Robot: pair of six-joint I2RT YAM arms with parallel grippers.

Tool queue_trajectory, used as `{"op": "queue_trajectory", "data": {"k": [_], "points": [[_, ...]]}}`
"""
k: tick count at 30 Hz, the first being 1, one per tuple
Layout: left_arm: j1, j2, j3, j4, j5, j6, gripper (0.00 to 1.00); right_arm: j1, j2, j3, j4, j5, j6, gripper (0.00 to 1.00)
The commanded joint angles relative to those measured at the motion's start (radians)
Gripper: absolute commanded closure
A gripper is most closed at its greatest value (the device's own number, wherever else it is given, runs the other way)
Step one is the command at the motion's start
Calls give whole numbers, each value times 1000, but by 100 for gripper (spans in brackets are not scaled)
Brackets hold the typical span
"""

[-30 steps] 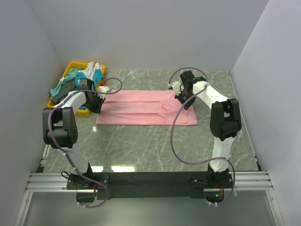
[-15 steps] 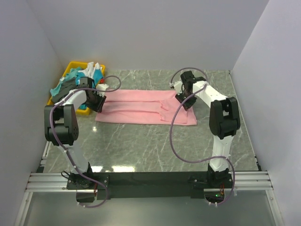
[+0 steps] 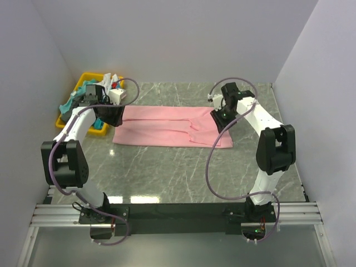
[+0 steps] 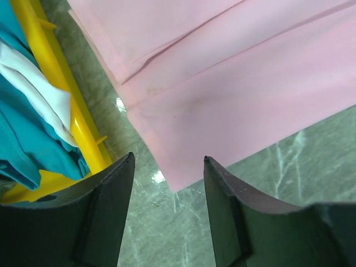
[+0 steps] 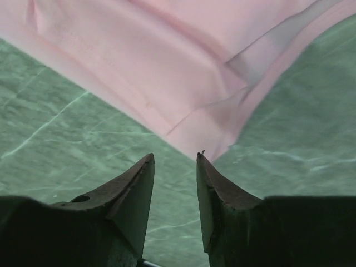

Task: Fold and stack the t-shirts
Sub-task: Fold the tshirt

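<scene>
A light pink t-shirt lies folded lengthwise into a long band across the back of the marble table. Above its left end hangs my left gripper, open and empty; its wrist view shows the pink t-shirt's corner just beyond the gripper. My right gripper hovers over the band's right end, open and empty. From the right wrist the pink t-shirt's layered corner lies ahead of that gripper. Teal, white and dark t-shirts are piled in the yellow bin.
The yellow plastic bin sits at the table's back left corner, its rim close beside the left gripper. Grey walls enclose the table on three sides. Green-grey marble stretches between the shirt and the arm bases.
Both grippers have opened, let go of the pink shirt's ends and lifted up and back from it. The shirt stays flat where it was laid.
</scene>
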Motion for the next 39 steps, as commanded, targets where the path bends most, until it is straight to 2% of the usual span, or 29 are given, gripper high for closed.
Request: {"op": "queue_trajectory", "data": {"k": [1, 10, 19, 27, 32, 39], "points": [[-1, -34, -28, -3, 36, -40, 41, -2, -12, -72, 4, -76, 112, 56], [-1, -62, -60, -10, 27, -34, 39, -4, 40, -144, 132, -82, 229, 60], [-1, -54, -51, -10, 27, -34, 39, -8, 116, -154, 163, -77, 285, 57], [-1, -56, -63, 0, 27, -28, 39, -16, 97, -187, 165, -56, 318, 58], [0, -68, -83, 6, 25, -20, 39, -33, 28, -227, 153, -59, 322, 58], [-1, -68, -97, 13, 31, -26, 39, -42, 21, -210, 151, -67, 356, 62]]}}
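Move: The stretch of the pink t-shirt's near edge that the right hand goes for lies about 4 cm back, 1 cm left and 9 cm below it. The shirt's right near corner is roughly 5 cm back and 6 cm right, and the folded-over flap about 3 cm ahead and 5 cm left. From the left hand, the shirt's left near corner is some 4 cm back, 4 cm left and 11 cm down; the yellow basket's middle is about 12 cm ahead and 14 cm left. The right hand sinks and draws back to the t-shirt's near edge, dipping about 8 cm with a short forward jog on the way, then easing back a little more and just starting to rise; it turns some 20 degrees clockwise as its fingers swing from slanting forward to nearly straight down, staying partly open, with the tips close over the edge just left of the right near corner. The left hand, already free of the shirt and half open, drops and backs only 2 to 3 cm towards the left near corner in two small steps with a pause between, and stays above the cloth. ##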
